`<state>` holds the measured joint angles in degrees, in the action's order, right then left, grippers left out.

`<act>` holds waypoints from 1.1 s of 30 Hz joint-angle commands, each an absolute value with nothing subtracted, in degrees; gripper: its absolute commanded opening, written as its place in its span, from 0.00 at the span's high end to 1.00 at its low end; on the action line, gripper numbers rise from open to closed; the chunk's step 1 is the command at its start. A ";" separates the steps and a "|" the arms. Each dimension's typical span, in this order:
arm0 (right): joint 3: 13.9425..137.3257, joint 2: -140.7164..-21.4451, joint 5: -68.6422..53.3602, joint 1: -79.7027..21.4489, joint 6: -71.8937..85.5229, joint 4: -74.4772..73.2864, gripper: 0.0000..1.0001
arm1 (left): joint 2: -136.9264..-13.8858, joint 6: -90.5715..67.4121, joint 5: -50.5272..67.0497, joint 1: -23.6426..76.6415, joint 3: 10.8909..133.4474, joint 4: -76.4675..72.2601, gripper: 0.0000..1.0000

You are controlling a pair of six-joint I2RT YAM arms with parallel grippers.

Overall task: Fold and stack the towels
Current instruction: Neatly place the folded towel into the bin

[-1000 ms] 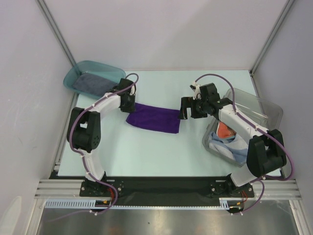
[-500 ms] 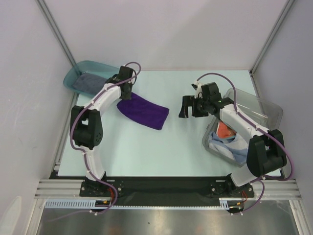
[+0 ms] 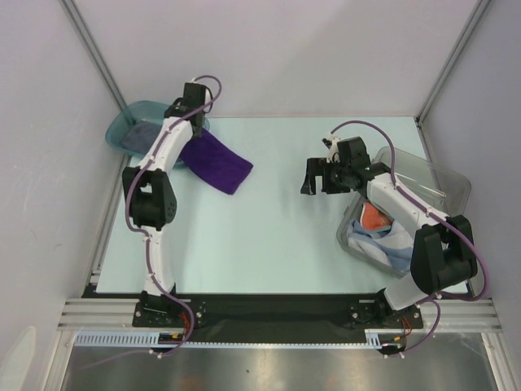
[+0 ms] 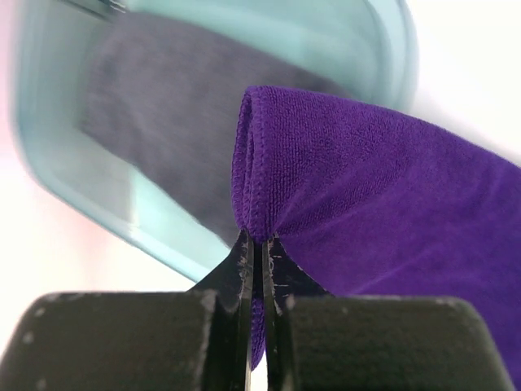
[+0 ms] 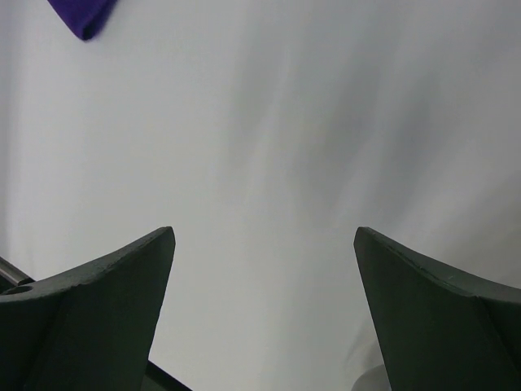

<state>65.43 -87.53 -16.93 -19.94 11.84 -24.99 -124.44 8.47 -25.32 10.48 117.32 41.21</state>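
My left gripper [image 3: 189, 140] is shut on the back left edge of the folded deep purple towel [image 3: 216, 161] and holds it at the rim of the teal tray [image 3: 122, 124]. In the left wrist view the purple towel [image 4: 383, 195] hangs from the shut gripper [image 4: 260, 244] over the tray [image 4: 146, 236]. A folded dark grey-blue towel [image 3: 140, 137] lies in the tray; the left wrist view shows this grey towel [image 4: 155, 122] too. My right gripper [image 3: 316, 181] is open and empty above the table, beside the clear bin [image 3: 440, 183]. A light-blue towel [image 3: 383, 240] and an orange towel [image 3: 374, 217] lie in the bin.
The light table top [image 3: 269, 236] runs between the tray at the back left and the bin at the right. White walls and metal frame posts [image 3: 88, 45] close the back and sides. A tip of the purple towel [image 5: 81, 18] shows in the right wrist view.
My left gripper has dragged the purple towel from the table's middle to the back left, up to the teal tray. The right gripper has barely moved and stays open.
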 commanded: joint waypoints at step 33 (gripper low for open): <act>65.13 -82.62 -15.47 -18.98 11.34 -22.85 0.00 | -135.70 21.18 -32.96 -5.18 126.21 15.74 1.00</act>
<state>64.53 -84.79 -15.73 -19.25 11.81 -24.32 -134.67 19.18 -31.35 -3.79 122.74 19.31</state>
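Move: The bin's middle, where the pinched purple towel is headed, lies about 18 cm to the left hand's left, 8 cm farther out and 12 cm below, with the grey towel flat on its floor at nearly that spot, some 14 cm below. The hanging purple towel's middle is roughly 8 cm right of the hand, 5 cm back and 7 cm below. The idle right hand has the bin's middle some 61 cm to its left, 29 cm ahead and 11 cm below. Keeping its pinch on the corner of the folded purple towel, the left hand first rises about 3 cm, then carries the corner mainly left over the bin and the grey towel, about 16 cm in all and some 6 cm forward, trailing the rest of the towel behind it. On the way the wrist tips up a little and turns counter-clockwise, about 20 degrees altogether, and near the end the leftward run slows while the hand sinks back to about its starting height, fingers still shut. ##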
